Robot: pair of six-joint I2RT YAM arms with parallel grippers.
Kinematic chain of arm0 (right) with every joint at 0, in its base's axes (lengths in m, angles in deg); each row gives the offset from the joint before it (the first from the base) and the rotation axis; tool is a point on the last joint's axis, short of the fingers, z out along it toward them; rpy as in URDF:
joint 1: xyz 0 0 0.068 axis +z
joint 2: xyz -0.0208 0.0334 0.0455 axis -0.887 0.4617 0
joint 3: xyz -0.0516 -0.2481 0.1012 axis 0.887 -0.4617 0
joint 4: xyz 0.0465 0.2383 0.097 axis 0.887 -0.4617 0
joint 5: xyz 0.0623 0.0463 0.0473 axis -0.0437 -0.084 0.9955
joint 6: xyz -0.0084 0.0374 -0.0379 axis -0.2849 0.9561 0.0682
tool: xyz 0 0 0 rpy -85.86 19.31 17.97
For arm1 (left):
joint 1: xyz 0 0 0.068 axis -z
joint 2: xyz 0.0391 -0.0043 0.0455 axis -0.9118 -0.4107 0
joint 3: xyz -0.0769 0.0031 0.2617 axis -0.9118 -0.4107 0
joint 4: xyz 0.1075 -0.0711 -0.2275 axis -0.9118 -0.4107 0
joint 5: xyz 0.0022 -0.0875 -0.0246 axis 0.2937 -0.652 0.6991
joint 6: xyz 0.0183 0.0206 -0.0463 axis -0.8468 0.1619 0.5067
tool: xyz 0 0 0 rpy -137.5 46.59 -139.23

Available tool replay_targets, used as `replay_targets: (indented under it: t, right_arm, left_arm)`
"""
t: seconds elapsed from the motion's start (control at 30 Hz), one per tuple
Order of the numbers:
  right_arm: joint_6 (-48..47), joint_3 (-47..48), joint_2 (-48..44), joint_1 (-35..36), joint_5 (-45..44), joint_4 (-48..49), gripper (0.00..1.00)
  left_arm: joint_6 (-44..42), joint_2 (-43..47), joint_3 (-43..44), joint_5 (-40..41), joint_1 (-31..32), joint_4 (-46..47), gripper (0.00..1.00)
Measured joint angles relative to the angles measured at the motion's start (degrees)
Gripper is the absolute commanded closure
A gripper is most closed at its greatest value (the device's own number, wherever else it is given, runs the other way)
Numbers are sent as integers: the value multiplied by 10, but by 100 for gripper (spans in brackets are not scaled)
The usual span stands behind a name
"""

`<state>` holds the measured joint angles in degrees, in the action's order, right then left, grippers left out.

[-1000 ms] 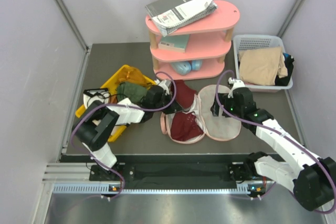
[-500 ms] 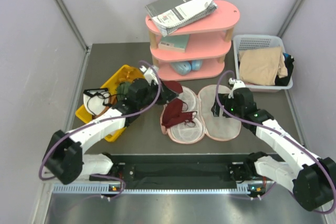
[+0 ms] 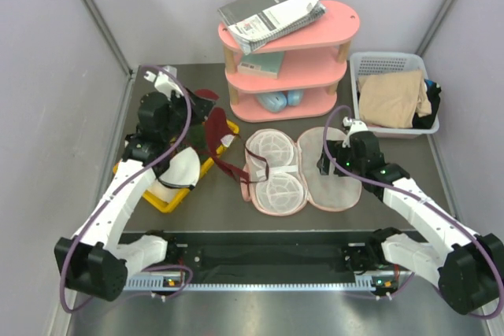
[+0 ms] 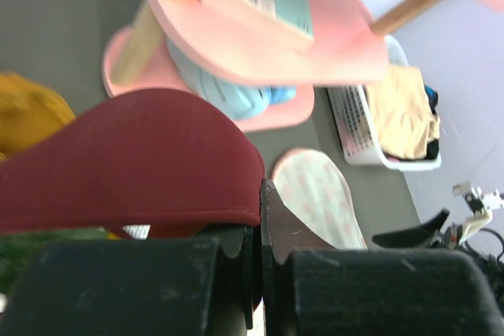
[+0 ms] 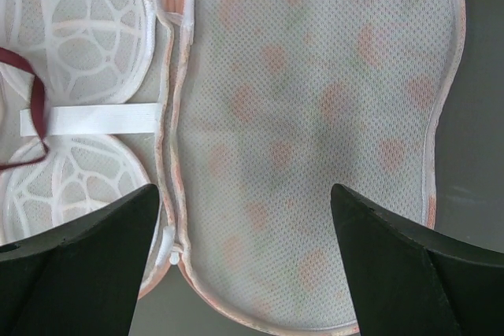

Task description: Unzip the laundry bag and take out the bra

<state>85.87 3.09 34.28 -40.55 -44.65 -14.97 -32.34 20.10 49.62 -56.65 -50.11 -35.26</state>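
The laundry bag (image 3: 277,182) lies open flat in two oval halves, its white lattice frame showing inside the left half. My left gripper (image 3: 191,105) is shut on the dark maroon bra (image 3: 216,133) and holds it up over the yellow bin, left of the bag. A maroon strap (image 3: 235,169) trails down toward the bag's left edge. In the left wrist view the bra (image 4: 134,155) is pinched at my left gripper (image 4: 260,198). My right gripper (image 3: 334,160) is open and empty over the bag's right mesh half (image 5: 315,116). The strap end (image 5: 33,108) shows in the right wrist view.
A pink three-tier shelf (image 3: 291,57) with books and blue items stands behind the bag. A white lattice basket (image 3: 358,64) with beige cloth sits at the back right. The yellow bin (image 3: 150,194) lies under my left arm. Walls close in on both sides.
My left gripper has pulled the bra out of the bag and carried it up, left and back over the yellow bin. The bag's left half now shows its white frame. The right arm has not moved.
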Motion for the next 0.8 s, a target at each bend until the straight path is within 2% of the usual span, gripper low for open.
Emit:
replay_targets:
  t: [0.47, 0.8]
  right_arm:
    - [0, 0, 3, 0, 14, 0, 11]
    - [0, -4, 8, 0, 19, 2, 11]
  left_arm:
    - [-92, -43, 219, -30, -127, -77, 100]
    - [-140, -61, 233, -35, -171, -88, 100]
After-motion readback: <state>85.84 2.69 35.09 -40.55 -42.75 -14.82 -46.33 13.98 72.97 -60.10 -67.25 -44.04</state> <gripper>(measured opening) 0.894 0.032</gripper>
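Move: The left hand already holds the dark red bra, about 29 cm above its arm's foot. The middle of the yellow basket lies some 10 cm to its left, 3 cm back and 25 cm below; the green cloth in it is about 2 cm ahead, 3 cm left. The opened laundry bag lies roughly 8 cm back and 28 cm right, the pink shelf some 16 cm ahead and 23 cm right. From the idle right hand the basket is about 44 cm left, 3 cm ahead. With its shut fingers still pinching the dark red bra, the left hand sweeps up and to the left, about 11 cm each way and a little forward, away from the laundry bag to high above the far part of the yellow basket. The fingers tip up and swing counter-clockwise by some 10 to 15 degrees, and the climb ends in a slight sink of about 1 cm. ##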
